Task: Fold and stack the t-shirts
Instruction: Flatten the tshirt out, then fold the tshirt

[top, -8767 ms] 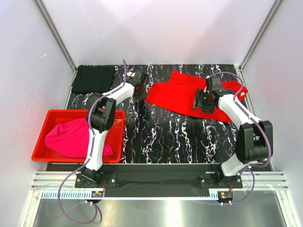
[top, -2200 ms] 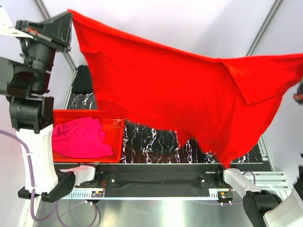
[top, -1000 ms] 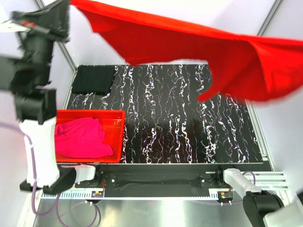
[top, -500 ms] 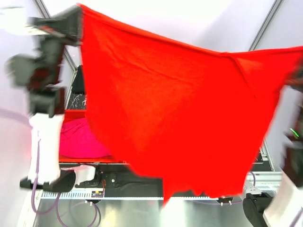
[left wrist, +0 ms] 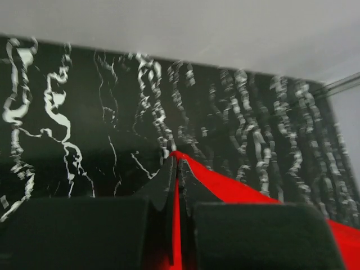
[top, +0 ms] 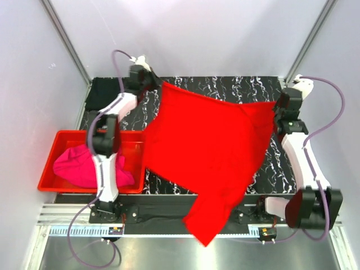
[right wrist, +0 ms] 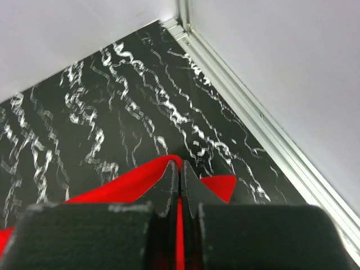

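The bright red t-shirt hangs spread between both arms over the marbled table, its lower end trailing past the near edge. My left gripper is shut on its top left corner; the wrist view shows red cloth pinched between the fingers of the left gripper. My right gripper is shut on the top right corner, with red cloth clamped in the right gripper. A black t-shirt lies folded at the back left. The magenta t-shirt sits crumpled in the bin.
A red plastic bin stands at the left edge of the black marbled table. White walls and metal corner posts enclose the back and sides. An aluminium rail runs along the table's right edge.
Both arms have dropped from high near the camera down to the back of the table, carrying the red t-shirt; it now hangs lower, spread and sloping toward the near edge.
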Robot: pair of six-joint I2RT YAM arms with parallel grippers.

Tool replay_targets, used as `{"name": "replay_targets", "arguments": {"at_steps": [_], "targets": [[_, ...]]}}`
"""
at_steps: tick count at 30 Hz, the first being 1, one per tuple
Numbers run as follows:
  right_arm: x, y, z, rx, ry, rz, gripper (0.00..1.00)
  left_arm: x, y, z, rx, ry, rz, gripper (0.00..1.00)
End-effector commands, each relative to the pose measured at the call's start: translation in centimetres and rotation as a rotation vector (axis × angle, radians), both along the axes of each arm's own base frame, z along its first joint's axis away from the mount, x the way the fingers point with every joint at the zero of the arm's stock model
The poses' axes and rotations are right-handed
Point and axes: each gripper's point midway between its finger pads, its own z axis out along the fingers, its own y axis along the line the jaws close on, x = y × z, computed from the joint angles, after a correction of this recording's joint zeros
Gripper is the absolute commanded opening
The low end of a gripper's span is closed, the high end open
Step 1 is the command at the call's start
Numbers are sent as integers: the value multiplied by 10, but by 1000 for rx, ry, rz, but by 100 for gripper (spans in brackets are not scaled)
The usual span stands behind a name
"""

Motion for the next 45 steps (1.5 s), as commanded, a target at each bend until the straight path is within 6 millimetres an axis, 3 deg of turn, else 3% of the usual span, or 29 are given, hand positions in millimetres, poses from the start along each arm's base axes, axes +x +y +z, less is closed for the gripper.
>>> {"name": "replay_targets", "arguments": {"at_steps": [1,2,3,4,5,6,7,8,9,11,12,16,22,27,33,37,41,45], "targets": [[38,-27,36,43,-210,-55,0,40,-13,44,-31,-137,-22,0],[46,-31,40,39,-210,-54,0,52,-16,36,-36,-133,-24,0],[61,-33,21,46,-166,-38,0,58,-17,31,-37,-128,-22,0],[68,-40,17,44,-149,-42,0,62,-18,26,-35,-125,-19,0],[78,-42,26,35,-157,-33,0,67,-20,26,-37,-130,-17,0],[91,-43,8,41,-118,-18,0,77,-22,23,-42,-140,-16,0],[98,-44,5,43,-107,-9,0,80,-23,23,-47,-139,-17,0],[107,-47,13,38,-119,2,0,83,-24,19,-46,-133,-17,0],[117,-45,-1,46,-84,26,0,88,-24,16,-43,-138,-13,0],[129,-46,2,40,-76,43,0,92,-23,16,-44,-145,-7,0],[132,-43,-13,56,-28,62,0,93,-23,14,-44,-143,-2,0],[136,-28,-13,107,12,137,0,94,-23,11,-44,-145,0,0],[110,-2,-15,236,71,199,0,87,-22,-5,-35,-100,-11,0],[82,10,-35,337,196,179,0,77,-16,-19,15,-55,-7,0],[38,-5,-46,428,313,66,0,63,-7,-30,48,30,-8,0],[24,-4,-46,504,322,78,0,51,-4,-29,53,63,-21,0],[8,1,-66,555,391,63,0,38,-3,-33,65,108,-47,0],[-5,4,-74,583,418,48,0,27,-3,-39,87,144,-72,0]]}}
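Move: Each hand already pinches an upper corner of the red t-shirt. Its cloth sags behind them, middle about 33 cm back, 21 cm right and 8 cm below the left hand, and some 12 cm back, 29 cm left and 15 cm below the right. The table it is being laid on is roughly 16 cm under the left hand and 23 cm under the right. From the left hand the black pad lies about 3 cm ahead and 24 cm left, the red bin 36 cm back and 26 cm left. Both hands keep their pinch on the t-shirt's upper corners and swing them farther out over the table, the right by about 13 cm, the left by 8, dipping and partly rising again. Then both draw back towards the base while lowering, ending roughly 8-9 cm lower than they began; both tip down, and the right also rolls its left side up some 30 degrees. ##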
